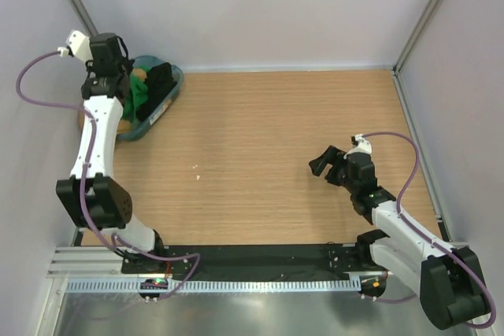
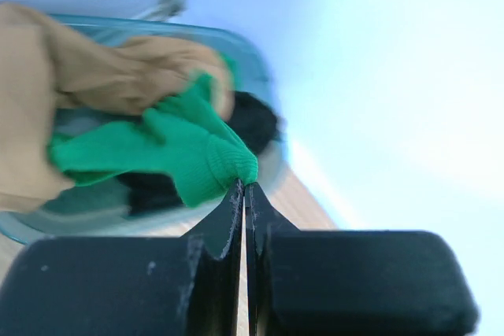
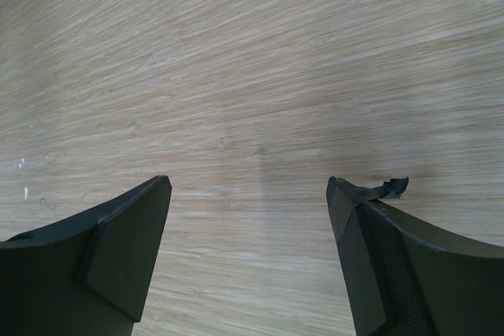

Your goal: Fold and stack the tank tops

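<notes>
The bright green tank top (image 2: pixel 181 151) lies bunched in a clear blue basket (image 2: pixel 244 45) at the table's far left corner. A fold of it is pinched between the tips of my left gripper (image 2: pixel 244 186), which is shut on it. The black tank top (image 2: pixel 253 120) lies under and behind the green one. From above, the green tank top (image 1: pixel 142 97) and the black tank top (image 1: pixel 162 83) show in the basket (image 1: pixel 175 88) beside my left wrist. My right gripper (image 3: pixel 248 194) hangs open over bare wood, nothing between its fingers; it is also in the top view (image 1: pixel 324 161), at the right.
A tan garment (image 2: pixel 94 68) fills the basket's left side and spills over its rim. White walls close in behind and to both sides. The wooden table (image 1: pixel 260 155) stretches between the two arms, with a few white specks (image 1: pixel 196 167).
</notes>
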`<state>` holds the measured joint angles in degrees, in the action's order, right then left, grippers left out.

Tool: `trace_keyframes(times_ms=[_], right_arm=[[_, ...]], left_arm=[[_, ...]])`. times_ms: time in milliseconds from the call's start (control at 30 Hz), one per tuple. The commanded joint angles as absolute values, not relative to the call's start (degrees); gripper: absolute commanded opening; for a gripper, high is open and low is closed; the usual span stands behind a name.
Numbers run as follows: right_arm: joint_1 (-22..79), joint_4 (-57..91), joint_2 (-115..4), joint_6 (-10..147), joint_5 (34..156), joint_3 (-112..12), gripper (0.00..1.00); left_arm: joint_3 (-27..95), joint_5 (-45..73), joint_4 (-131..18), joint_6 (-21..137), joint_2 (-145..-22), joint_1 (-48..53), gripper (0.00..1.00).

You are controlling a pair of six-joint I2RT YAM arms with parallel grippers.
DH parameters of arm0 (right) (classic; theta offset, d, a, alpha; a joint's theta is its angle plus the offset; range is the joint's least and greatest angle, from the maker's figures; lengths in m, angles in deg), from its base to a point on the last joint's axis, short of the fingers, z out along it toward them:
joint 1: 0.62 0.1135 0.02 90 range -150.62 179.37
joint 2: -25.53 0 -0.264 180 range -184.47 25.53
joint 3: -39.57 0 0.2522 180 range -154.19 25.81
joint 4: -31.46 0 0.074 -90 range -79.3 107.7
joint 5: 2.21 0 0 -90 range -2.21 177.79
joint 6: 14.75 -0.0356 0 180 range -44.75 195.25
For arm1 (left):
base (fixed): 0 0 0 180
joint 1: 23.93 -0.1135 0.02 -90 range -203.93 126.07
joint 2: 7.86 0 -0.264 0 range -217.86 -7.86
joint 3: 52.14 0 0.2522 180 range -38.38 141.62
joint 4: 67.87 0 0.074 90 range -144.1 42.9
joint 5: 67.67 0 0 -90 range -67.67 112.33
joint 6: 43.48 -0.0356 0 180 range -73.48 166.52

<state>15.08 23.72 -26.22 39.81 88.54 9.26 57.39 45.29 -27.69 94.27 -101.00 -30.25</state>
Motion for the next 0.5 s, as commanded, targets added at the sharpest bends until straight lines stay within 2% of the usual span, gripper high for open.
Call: trace_keyframes(times_ms=[0,200,467], right_arm=[[15.5,26.1,-25.5,41.1,88.1,8.3,0.87],[15.8,26.1,-25.1,41.2,88.1,8.4,0.87],[15.9,26.2,-24.7,41.4,86.2,8.6,0.87]], left_arm=[[59.3,47.0,-34.8,94.2,-90.0,-24.7,0.00],[61.8,55.6,-45.8,83.3,-78.8,-4.3,0.00],[70.7,50.9,-46.1,85.6,-84.0,10.1,0.00]])
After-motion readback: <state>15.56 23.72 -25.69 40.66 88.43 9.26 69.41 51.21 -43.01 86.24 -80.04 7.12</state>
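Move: The green tank top is already pinched in the shut left fingers, above the bin. The bare middle of the table, where there is room for it, lies about 18 cm back, 34 cm right and 32 cm below the left hand. The bin's middle is level with that hand, 5 cm left and 28 cm down; in the bin, the black cloth lies 5 cm ahead and straight under, the mustard cloth 7 cm back and 13 cm left. From the right hand the table's middle is 2 cm ahead, 15 cm left and 8 cm down. The green tank top, still pinched in the shut left fingers, is swept quickly up and away from the bin: the left hand climbs about 30 cm while swinging right and back, in over the open table. On the way the fingertips tip up some 45 degrees and the hand turns clockwise, slowing towards the end. ##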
